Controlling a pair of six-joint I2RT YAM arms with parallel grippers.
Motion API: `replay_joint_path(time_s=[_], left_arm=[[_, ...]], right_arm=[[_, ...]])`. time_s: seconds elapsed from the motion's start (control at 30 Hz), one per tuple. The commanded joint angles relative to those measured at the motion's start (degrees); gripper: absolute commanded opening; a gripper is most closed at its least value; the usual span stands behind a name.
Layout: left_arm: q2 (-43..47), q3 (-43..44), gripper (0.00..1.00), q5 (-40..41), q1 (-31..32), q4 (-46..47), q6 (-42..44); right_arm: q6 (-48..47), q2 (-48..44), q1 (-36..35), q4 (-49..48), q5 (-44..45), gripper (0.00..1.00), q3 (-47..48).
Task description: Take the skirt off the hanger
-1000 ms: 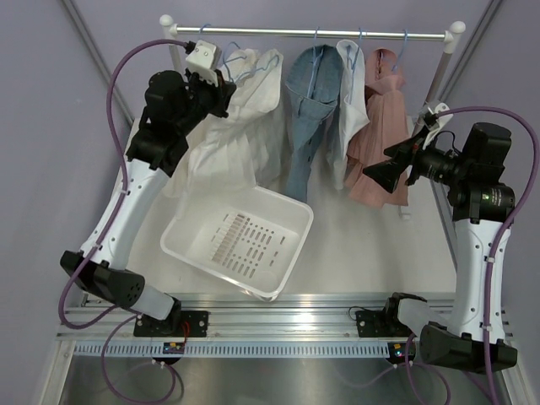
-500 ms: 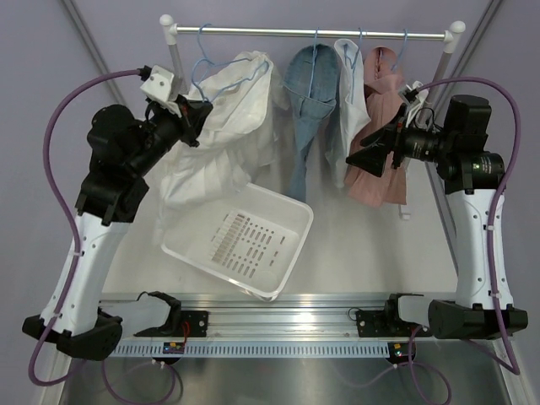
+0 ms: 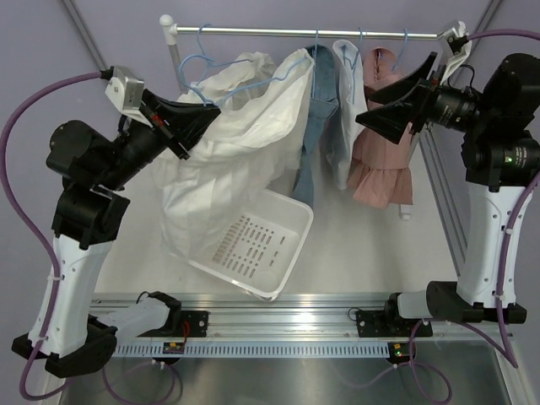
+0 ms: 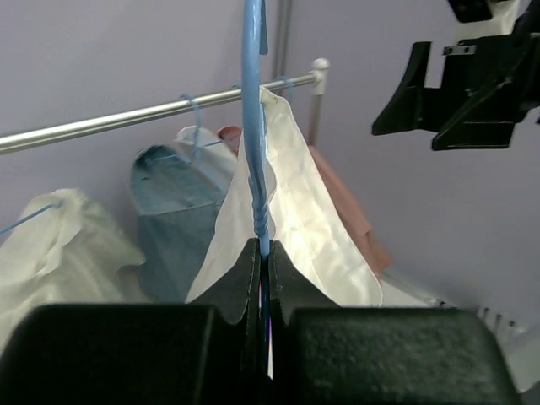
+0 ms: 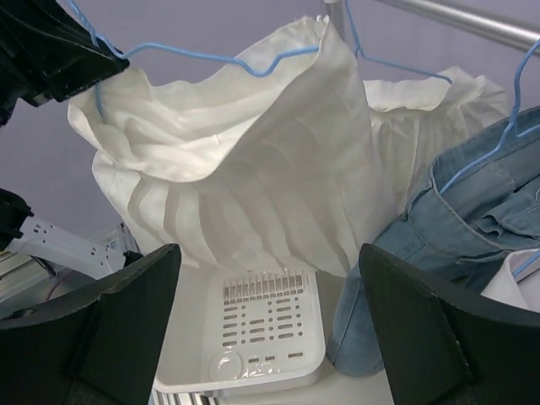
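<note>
The white pleated skirt [image 3: 236,143] hangs on a blue wire hanger [image 3: 253,83], off the rail and above the basket. My left gripper [image 3: 190,114] is shut on the hanger's neck; in the left wrist view the jaws [image 4: 263,253] pinch the blue hanger [image 4: 253,126], with the skirt's [image 4: 295,219] cloth just past them. My right gripper [image 3: 371,111] stands open, high on the right and apart from the skirt. In the right wrist view the open right gripper [image 5: 266,278] faces the skirt [image 5: 253,169] and its hanger [image 5: 211,57], with nothing between the fingers.
A white slotted basket [image 3: 287,253] sits tilted on the table below the skirt. On the rail [image 3: 278,31] hang another white garment [image 5: 439,110], a denim garment [image 3: 316,110], a white shirt [image 3: 346,101] and a pink dress [image 3: 384,169]. The rack's right post stands beside the right arm.
The left arm has swung back to the left and lifted the hanger with the skirt away from the rail. The right arm has risen toward the rail's right end, still open.
</note>
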State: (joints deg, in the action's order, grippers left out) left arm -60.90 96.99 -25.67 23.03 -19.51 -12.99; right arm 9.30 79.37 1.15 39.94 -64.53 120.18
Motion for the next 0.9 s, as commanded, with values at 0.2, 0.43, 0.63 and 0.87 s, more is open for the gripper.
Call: replay_joint_path(time_s=[0.2,0.43,0.63,0.87], left_arm=[[-9.6,4.3,0.00,-3.2,12.8,14.1,-7.8],[-15.1,0.0,0.00,-0.7,18.4,22.1,-9.4],[-18.5,-0.1,0.00,0.6,21.5,23.8,-9.2],[-19.0,-1.6,0.00,0.9,21.6,23.8,-9.7]], right_arm=[[26.7,-3.5,7.4,-10.5,6.1,0.92,0.4],[14.4,-8.0,7.4,14.1,26.6,0.85,-2.4],[12.3,-12.7,7.3,18.2,39.9,0.84,-11.7],[11.4,-14.6,7.3,16.5,43.3,0.72,-19.4]])
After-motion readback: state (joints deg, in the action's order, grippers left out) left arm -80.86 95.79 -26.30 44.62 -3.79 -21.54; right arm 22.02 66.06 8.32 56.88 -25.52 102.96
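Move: The white skirt, its hanger in the left hand's fingers, has its free waist corner about 18 cm right of that hand, 9 ahead and a little higher; counted from the open right hand, the corner is some 11 cm left, 9 ahead and 5 higher. Beyond it on the rail hang the denim garment, roughly 20 cm ahead and 10 left of the right hand, and the pink dress, 19 ahead and 7 right, both about 25 cm lower. The skirt, its hanger still pinched, is swept about 18 cm right and some 6 cm down by the left hand, which turns clockwise, bringing the free waist corner to the right hand. The right hand rises slightly, then backs off right and sinks, turning sharply clockwise and tipping down some 30 degrees, fingers narrowing around the corner without shutting. ##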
